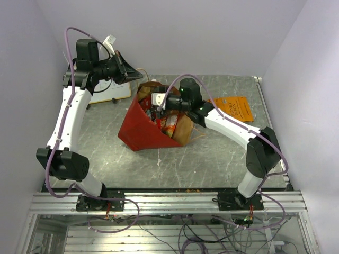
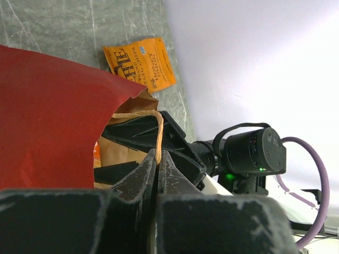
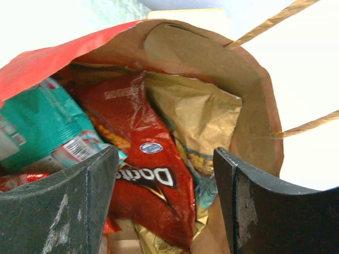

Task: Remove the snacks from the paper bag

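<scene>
The paper bag (image 1: 139, 128), red outside and brown inside, stands tilted in the middle of the table with its mouth facing right. My left gripper (image 1: 131, 74) is above its back rim, shut on a tan cord handle (image 2: 159, 135). My right gripper (image 3: 165, 159) is open at the bag's mouth (image 1: 159, 103). Straight ahead of its fingers lies a red Doritos packet (image 3: 145, 177), untouched. A teal packet (image 3: 37, 127) and a gold one (image 3: 204, 114) lie beside it inside the bag. One orange snack packet (image 1: 233, 108) lies flat on the table to the right of the bag.
A white whiteboard (image 1: 113, 93) lies at the back left under the left arm. The bag's other cord handle (image 3: 312, 124) hangs loose at the bag's right side. Purple walls close in the table on three sides.
</scene>
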`<state>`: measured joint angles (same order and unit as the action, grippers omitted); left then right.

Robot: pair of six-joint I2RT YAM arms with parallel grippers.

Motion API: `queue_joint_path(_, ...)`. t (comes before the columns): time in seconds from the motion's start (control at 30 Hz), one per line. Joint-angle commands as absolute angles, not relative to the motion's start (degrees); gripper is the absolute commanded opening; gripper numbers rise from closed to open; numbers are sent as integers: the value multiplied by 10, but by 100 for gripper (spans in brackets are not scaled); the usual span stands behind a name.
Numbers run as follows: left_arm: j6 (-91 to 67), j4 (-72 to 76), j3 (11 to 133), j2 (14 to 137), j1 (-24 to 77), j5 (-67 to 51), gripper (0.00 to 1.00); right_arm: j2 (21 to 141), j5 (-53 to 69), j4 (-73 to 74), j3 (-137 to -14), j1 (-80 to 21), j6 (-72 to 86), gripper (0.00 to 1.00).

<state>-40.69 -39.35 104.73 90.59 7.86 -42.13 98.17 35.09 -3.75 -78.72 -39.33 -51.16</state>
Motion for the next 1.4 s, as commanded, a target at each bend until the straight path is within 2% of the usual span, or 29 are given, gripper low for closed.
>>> queue_joint_path(0.0, -401, -385, 1076, 908, 85, -457, 7, 994, 306, -163, -775, -397, -473, 71)
queue_joint_path(0.57, -410, -344, 1089, 922, 94, -500, 7, 1098, 317, -223, -842, -396, -414, 73)
queue_joint_path(0.7, -410, -344, 1094, 924, 98, -501, 7, 1112, 323, -232, -847, -397, -406, 70)
queue_joint_path(0.8, -408, -347, 1093, 924, 97, -499, 7, 1119, 325, -239, -846, -396, -398, 62)
queue_joint_path(1.2, -420, -359, 1079, 916, 85, -469, 7, 1082, 323, -286, -803, -396, -362, 0)
queue_joint_path(1.37, -448, -339, 1047, 894, 59, -454, 7, 1046, 294, -342, -762, -396, -314, 0)
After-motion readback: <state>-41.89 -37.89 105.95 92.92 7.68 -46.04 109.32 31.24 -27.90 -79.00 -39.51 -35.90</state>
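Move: Your right gripper is already inside the mouth of the paper bag, open and pointing left. The gold packet lies about 7 cm ahead of it, 6 cm to its left and 4 cm lower. The red Doritos packet is nearer, some 2 cm ahead, 5 cm left and 6 cm down. The green packet is about 5 cm back, 6 cm left and 6 cm down. From the left gripper, the gold packet is roughly 4 cm ahead, 4 cm right and 16 cm below. Reach the open right gripper about 5 cm forward and 4 cm left, past the Doritos packet, rising slightly and then dipping to the gold packet, with the fingertips tilting up some 10 degrees. Shut the fingers fully on its top edge to pinch it, then start easing back and to the right. Keep the left gripper pinched on the bag's handle, letting it drift slightly right and part way back. ##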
